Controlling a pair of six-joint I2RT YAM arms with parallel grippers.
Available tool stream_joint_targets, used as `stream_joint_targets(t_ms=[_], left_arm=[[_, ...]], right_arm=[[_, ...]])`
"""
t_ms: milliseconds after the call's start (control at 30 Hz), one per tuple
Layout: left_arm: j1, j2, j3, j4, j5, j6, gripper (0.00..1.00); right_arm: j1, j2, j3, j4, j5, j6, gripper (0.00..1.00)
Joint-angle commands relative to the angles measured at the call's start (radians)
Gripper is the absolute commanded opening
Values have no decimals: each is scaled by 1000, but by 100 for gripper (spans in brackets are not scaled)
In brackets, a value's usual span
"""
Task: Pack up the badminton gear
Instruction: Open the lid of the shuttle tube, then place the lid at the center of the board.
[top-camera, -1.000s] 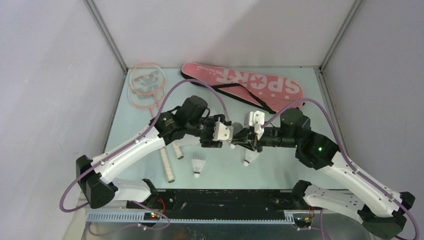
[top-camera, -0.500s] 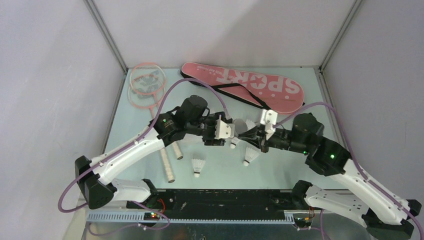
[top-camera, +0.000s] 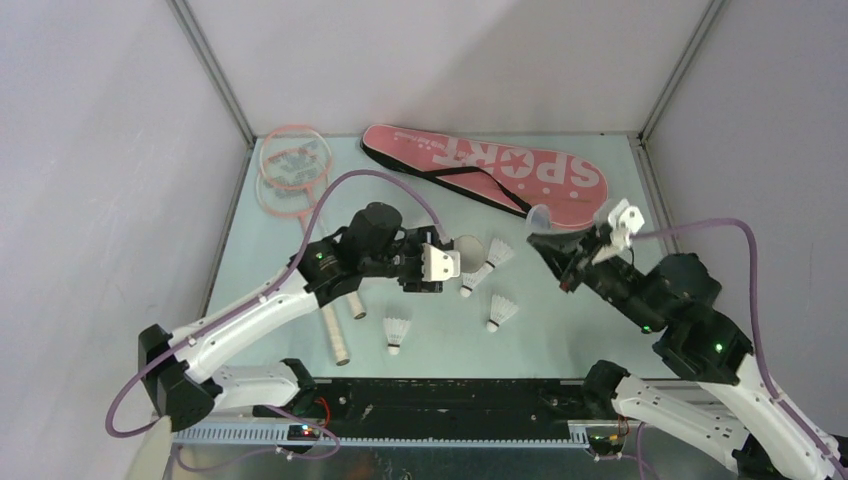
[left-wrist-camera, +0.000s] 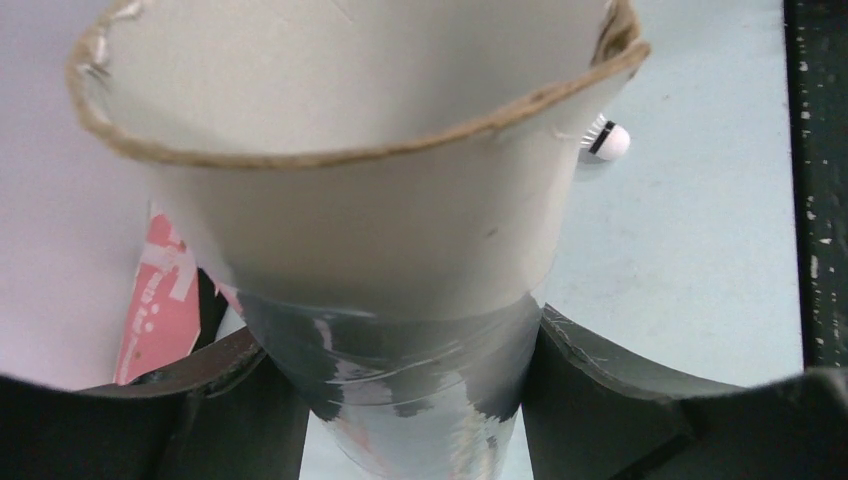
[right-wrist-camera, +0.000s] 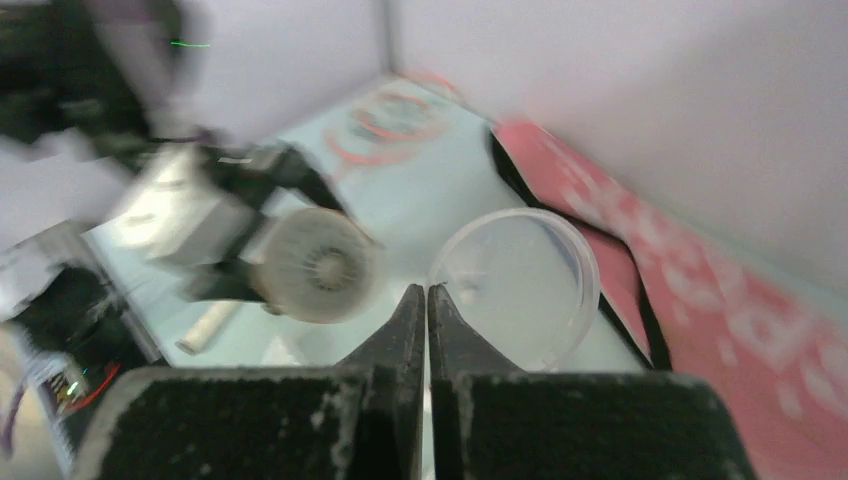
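My left gripper (top-camera: 441, 266) (left-wrist-camera: 392, 385) is shut on the long white tube (top-camera: 466, 248) (left-wrist-camera: 370, 200), fingers on either side of its taped part, open mouth pointing right. In the right wrist view, feathers show inside the tube's mouth (right-wrist-camera: 318, 262). My right gripper (top-camera: 543, 241) (right-wrist-camera: 427, 291) hovers to the right of the tube, shut on the rim of a clear round lid (top-camera: 540, 213) (right-wrist-camera: 515, 285). Shuttlecocks (top-camera: 397, 331) (top-camera: 501, 309) (top-camera: 479, 272) lie on the table. The pink rackets (top-camera: 289, 166) lie far left. The pink "SPORT" bag (top-camera: 500, 168) lies at the back.
The racket handles (top-camera: 336, 332) run down toward the near edge, under my left arm. Grey walls close in the table (top-camera: 560, 330) at the back and on both sides. The bag's black strap (top-camera: 470, 185) trails toward the middle.
My right gripper has drawn back from the tube's mouth, up and to the right, with its jaws shut and the clear lid at its tips. The left gripper barely moved with the tube.
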Motion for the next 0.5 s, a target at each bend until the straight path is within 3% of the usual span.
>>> stream_joint_targets(t_ms=[0,100,233,333,467], left_arm=[[0,-116,-64,194,-106,-44,38],[1,-166,-127,249,-123,-54,38],[0,-216,-175,297,-147,-68,38],[1,-238,-196,312,-179,-80,38],[1,-255,-211,303,-182,-86,40]], right_arm=[[-80,91,-1,-153,525,272,0],[-248,191,-29,-263,569,456,0],[-455,270,-189,-243,326,618,0],[-530,343,-331,-148,261,653,0],[-551,468,-399,-81,263,644,5]])
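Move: The right hand, with the clear tube lid already pinched in its shut fingertips, is high over the table. The bare patch it heads for lies about 8 cm ahead, 14 cm to its right and 39 cm below. At table height the nearest shuttlecock is roughly 6 cm ahead and 2 cm left, and the shuttlecock pair 16 cm ahead and 5 cm left. From the left hand, which grips the tube, that patch is some 30 cm right, 3 cm ahead and 23 cm below. The right arm carries the still-pinched lid away from the tube, first swinging forward and right, then plunging some 30 cm in all towards the bare table right of the shuttlecocks and easing slightly back at the end, its wrist swinging about 80 degrees clockwise and over so the fingers point steeply down. The left hand keeps its grip near the tube's open mouth and draws the tube about 3 cm left and 2 cm up, with a small roll of the wrist. ##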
